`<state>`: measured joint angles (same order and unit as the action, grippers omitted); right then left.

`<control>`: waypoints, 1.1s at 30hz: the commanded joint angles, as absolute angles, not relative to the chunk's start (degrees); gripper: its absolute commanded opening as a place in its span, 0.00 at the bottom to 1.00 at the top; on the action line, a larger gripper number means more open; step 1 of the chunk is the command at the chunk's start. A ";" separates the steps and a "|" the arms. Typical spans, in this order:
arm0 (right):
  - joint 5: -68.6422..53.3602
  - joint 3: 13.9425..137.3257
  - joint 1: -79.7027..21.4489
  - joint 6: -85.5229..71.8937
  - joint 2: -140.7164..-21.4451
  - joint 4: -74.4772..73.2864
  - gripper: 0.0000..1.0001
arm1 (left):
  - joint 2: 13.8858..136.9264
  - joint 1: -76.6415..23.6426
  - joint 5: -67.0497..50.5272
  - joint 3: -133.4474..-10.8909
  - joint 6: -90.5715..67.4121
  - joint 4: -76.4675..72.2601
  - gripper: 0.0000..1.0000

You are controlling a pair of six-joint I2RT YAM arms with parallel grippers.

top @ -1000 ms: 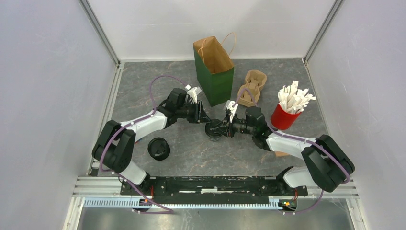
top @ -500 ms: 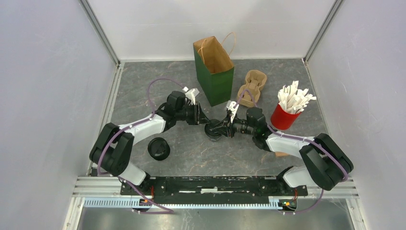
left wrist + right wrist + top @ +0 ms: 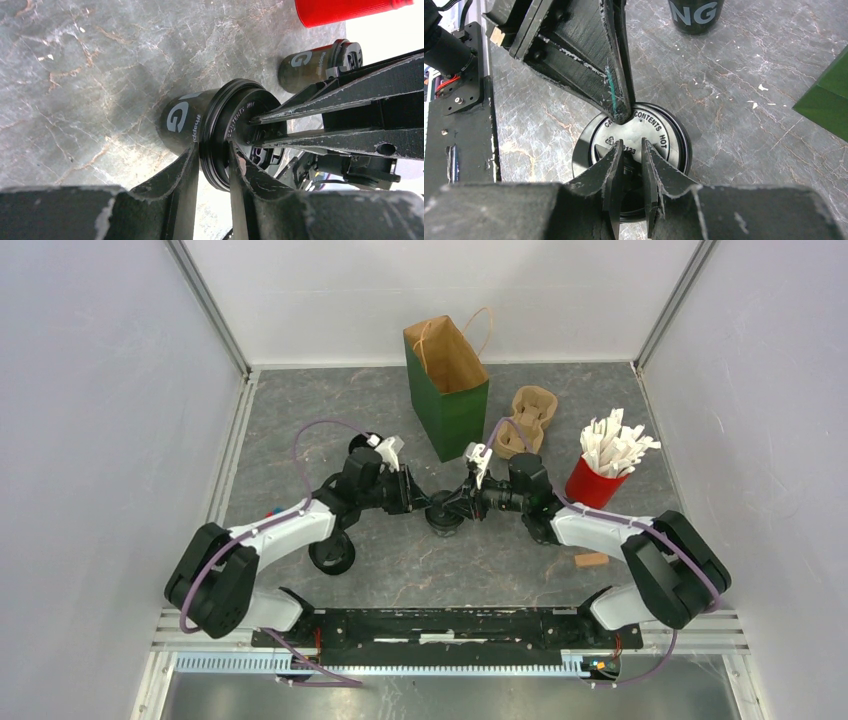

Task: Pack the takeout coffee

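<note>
A black takeout coffee cup (image 3: 443, 517) with a round black lid (image 3: 644, 125) stands mid-table between both arms. My left gripper (image 3: 418, 504) pinches the lid's rim (image 3: 212, 150): one finger lies under the rim against the cup wall, the other rests on the lid top. From the opposite side, my right gripper (image 3: 462, 504) is nearly closed on the raised part of the same lid (image 3: 250, 115), its tips (image 3: 631, 152) over the lid's near half. A second lidded cup (image 3: 333, 558) stands half hidden under my left forearm. The green paper bag (image 3: 447, 390) stands open behind.
A tan pulp cup carrier (image 3: 527, 418) lies right of the bag. A red cup of white packets (image 3: 596, 482) stands beside my right arm. A small tan block (image 3: 590, 560) lies near the right base. White walls enclose the table.
My left arm has swung toward the near edge, now covering part of the second cup, and its jaws have narrowed slightly on the lid. The right gripper stays on the cup.
</note>
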<state>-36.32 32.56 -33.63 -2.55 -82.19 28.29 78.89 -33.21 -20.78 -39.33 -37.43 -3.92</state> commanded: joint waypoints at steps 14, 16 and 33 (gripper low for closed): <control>-37.19 31.77 -34.10 7.16 -86.92 12.39 0.27 | 70.33 -31.12 -19.76 -39.68 -39.38 6.27 0.55; -37.20 31.73 -34.13 7.37 -86.93 12.44 0.27 | 70.31 -29.60 -21.64 -40.17 -38.07 5.32 0.57; -37.44 31.03 -34.26 7.47 -86.65 12.92 0.27 | 81.08 -26.92 -36.60 -42.10 -34.66 -6.72 0.53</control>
<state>-40.53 34.28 -34.02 6.37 -83.53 26.28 79.42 -27.29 -33.47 -40.32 -37.76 -3.14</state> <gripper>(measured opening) 0.266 0.548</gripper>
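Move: The lid on the coffee cup lies between the hands, centred about 4 cm right and 1 cm back of the left hand, some 1 cm below it; from the right hand it is about 2 cm left, 1 cm below. Counted from the lid, the green bag stands some 19 cm farther out, the open cup about 15 cm farther out and 17 left, and the second lidded cup roughly 20 cm right and 2 back. Back about 2.5 cm along the lid's left side, then forward and left, coming up off it by some 2 cm, the left hand eases right and slightly down again towards the rim, its fingers opening from a third to just over half. The right hand stays put with its nearly shut fingertips still resting on the lid, turning only about 5 degrees counter-clockwise. ##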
